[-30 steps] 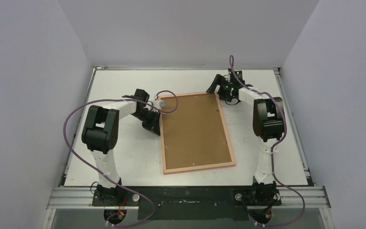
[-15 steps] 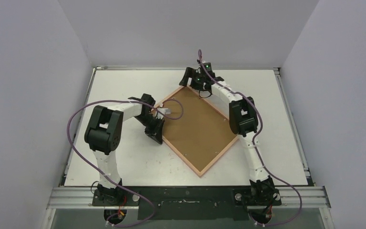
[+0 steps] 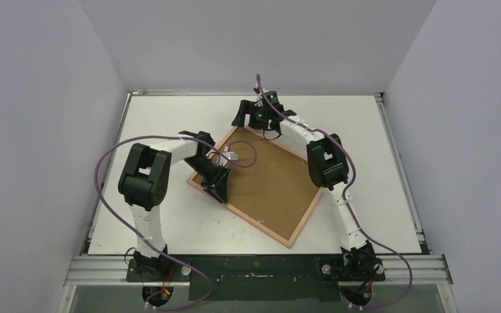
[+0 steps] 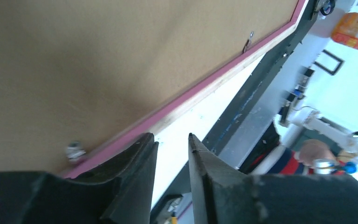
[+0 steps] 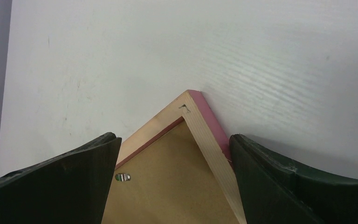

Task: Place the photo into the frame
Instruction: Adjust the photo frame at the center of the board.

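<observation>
The frame (image 3: 261,227) lies back side up on the table, turned diagonally, with a brown backing board (image 3: 271,182) filling it. The photo is hidden. My left gripper (image 3: 220,189) sits at the frame's left side. In the left wrist view its fingers (image 4: 172,137) stand a little apart beside the pink rail (image 4: 205,88), and only white table shows between them. My right gripper (image 3: 244,120) is at the far corner. Seen from the right wrist, it (image 5: 173,140) stands wide open, straddling that corner (image 5: 200,121) with its right finger against the rail's outer side.
Small metal tabs (image 5: 122,177) hold the backing board along the rails. Grey walls close in the table on the left, back and right. An aluminium rail (image 3: 254,267) with both arm bases runs along the near edge. Purple cables loop from both arms.
The frame has swung counter-clockwise, its far corner sliding left. The right arm followed that corner to the left. The left gripper moved down along the left side and its fingers parted.
</observation>
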`<state>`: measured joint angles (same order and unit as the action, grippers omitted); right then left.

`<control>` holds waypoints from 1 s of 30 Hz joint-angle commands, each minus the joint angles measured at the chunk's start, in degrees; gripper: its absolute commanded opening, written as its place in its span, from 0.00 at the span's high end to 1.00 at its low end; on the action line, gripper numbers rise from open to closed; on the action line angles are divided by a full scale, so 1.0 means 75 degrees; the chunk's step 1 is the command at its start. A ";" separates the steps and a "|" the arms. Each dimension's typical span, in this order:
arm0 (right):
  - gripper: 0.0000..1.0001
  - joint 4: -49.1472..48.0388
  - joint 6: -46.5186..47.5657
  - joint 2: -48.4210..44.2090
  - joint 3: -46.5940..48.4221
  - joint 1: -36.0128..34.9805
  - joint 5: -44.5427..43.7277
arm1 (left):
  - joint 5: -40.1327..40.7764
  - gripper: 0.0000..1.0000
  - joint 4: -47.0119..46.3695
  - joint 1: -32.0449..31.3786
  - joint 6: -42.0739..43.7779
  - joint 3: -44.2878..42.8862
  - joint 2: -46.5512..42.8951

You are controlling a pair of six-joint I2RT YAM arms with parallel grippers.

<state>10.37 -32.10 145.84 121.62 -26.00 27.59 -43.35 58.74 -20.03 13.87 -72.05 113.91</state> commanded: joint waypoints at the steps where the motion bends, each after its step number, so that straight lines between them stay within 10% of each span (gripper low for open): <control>1: 0.10 0.0355 0.0036 -0.1668 -0.0649 -0.0125 -0.0686 | -0.0493 0.68 0.0136 0.0129 0.0855 -0.0823 -0.0611; 8: 0.10 0.1779 0.0625 -0.3422 -0.1212 0.0387 -0.2968 | -0.0515 0.55 0.1673 0.1319 0.1308 -0.2411 -0.0784; 13: 0.10 0.2047 0.0416 -0.5328 -0.3789 0.0518 -0.4258 | -0.0216 0.48 0.1421 0.2404 0.0863 -0.3512 -0.0272; 21: 0.10 0.2288 -0.1021 -0.8033 -0.7694 0.0732 -0.4732 | 0.0329 0.47 0.0483 0.2979 -0.0032 -0.4478 0.0924; 30: 0.10 0.2820 -0.1703 -1.0219 -0.9382 0.1026 -0.4527 | 0.0167 0.47 -0.0099 0.3154 -0.0329 -0.4526 0.1341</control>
<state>31.92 -40.97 75.72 53.47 -19.00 -5.63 -41.17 61.54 2.85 12.64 -103.26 123.63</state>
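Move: The left side of the frame, at its middle, lies about 21 cm ahead of the left hand and 4 cm to its left, some 3 cm below; the left corner is 7 cm ahead and 12 cm left. From the right hand, the frame's right corner lies roughly 21 cm back and 32 cm to the right, with the far corner only 2 cm ahead and 3 cm left, both about 3 cm lower. Lift the left gripper clear of the near side, swing it about 20 cm forward and 11 cm left over the frame, opening it to half, then lower it outside the left side. Draw the right one back 2 cm by the far corner, then arc it high over the board, some 26 cm right and 23 cm back overall, down towards the right corner, turning clockwise about 35 degrees, fingers wide. ##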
